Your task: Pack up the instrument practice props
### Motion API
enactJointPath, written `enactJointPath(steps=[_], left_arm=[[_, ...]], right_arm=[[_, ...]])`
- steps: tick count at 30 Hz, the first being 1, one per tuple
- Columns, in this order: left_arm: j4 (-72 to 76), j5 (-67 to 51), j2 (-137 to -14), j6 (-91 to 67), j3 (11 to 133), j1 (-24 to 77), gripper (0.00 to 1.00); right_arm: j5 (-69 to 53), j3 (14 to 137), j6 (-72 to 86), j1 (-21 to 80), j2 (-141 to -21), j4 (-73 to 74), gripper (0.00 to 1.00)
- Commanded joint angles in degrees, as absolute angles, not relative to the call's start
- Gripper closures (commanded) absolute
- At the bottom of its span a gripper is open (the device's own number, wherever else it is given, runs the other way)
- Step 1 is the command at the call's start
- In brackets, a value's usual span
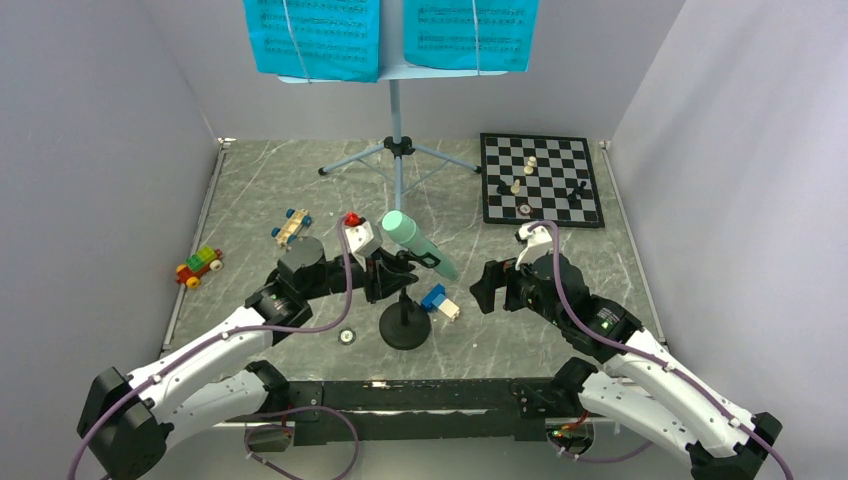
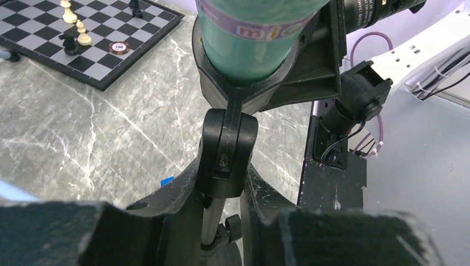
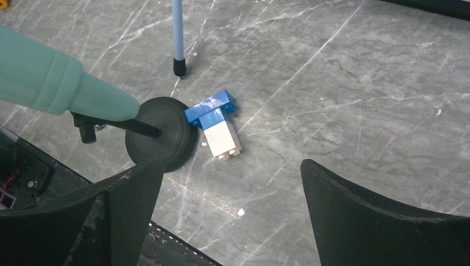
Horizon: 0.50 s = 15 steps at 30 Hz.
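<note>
The mint-green toy microphone [image 1: 418, 243] sits tilted in the clip of the small black mic stand [image 1: 405, 327], near the front centre. My left gripper [image 1: 388, 275] is shut on the stand's pivot joint just under the clip; in the left wrist view [image 2: 224, 180] its fingers press both sides of the joint [image 2: 227, 144], with the microphone [image 2: 249, 39] above. My right gripper [image 1: 483, 288] is open and empty to the right of the stand, as the right wrist view [image 3: 228, 166] shows. The pale-blue music stand [image 1: 397, 100] stands at the back with two cyan pages [image 1: 315, 35] [image 1: 470, 30].
A chessboard [image 1: 540, 178] with pieces lies at the back right. A blue-white block [image 1: 440, 302] [image 3: 216, 124] lies against the mic stand's base [image 3: 161, 136]. Toy cars [image 1: 292, 226] [image 1: 199, 265] lie to the left. Grey walls close in three sides.
</note>
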<state>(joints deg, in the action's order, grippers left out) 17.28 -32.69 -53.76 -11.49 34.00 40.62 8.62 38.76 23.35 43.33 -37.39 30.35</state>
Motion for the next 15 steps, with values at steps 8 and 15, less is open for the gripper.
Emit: enactJointPath(steps=[8, 15], left_arm=[[18.09, -7.83, -39.74, -12.54, 30.95, 42.84, 1.0], [24.39, 9.61, -38.15, -10.14, 28.51, 51.02, 1.0]], right_arm=[[5.51, 39.37, 24.23, 43.59, -39.36, 25.07, 0.0], [-0.87, 36.84, 29.15, 43.6, -42.69, 14.66, 0.01]])
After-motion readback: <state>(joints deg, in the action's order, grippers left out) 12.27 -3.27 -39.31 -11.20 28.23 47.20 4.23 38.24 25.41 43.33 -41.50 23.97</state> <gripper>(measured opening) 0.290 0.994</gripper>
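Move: The left hand already grips the microphone stand at the knuckle under its clip; the microphone's middle is about 3 cm right, 2 cm ahead and 6 cm above it. From the open right hand the microphone lies some 13 cm left, 2 cm ahead and 12 cm up. Blue-and-white bricks lie 4 cm ahead, 10 cm left and 17 cm below the right hand. From the left hand, a poker chip is 13 cm left, 3 cm back and 25 cm down. Keeping its pinch on the stand's knuckle, the left hand carries stand and microphone about 5 cm left and a little forward, away from the bricks, while turning some 25 degrees counter-clockwise. The right hand starts later and trails after it, going left 2.5 cm or so with its fingers still wide open, touching nothing. ##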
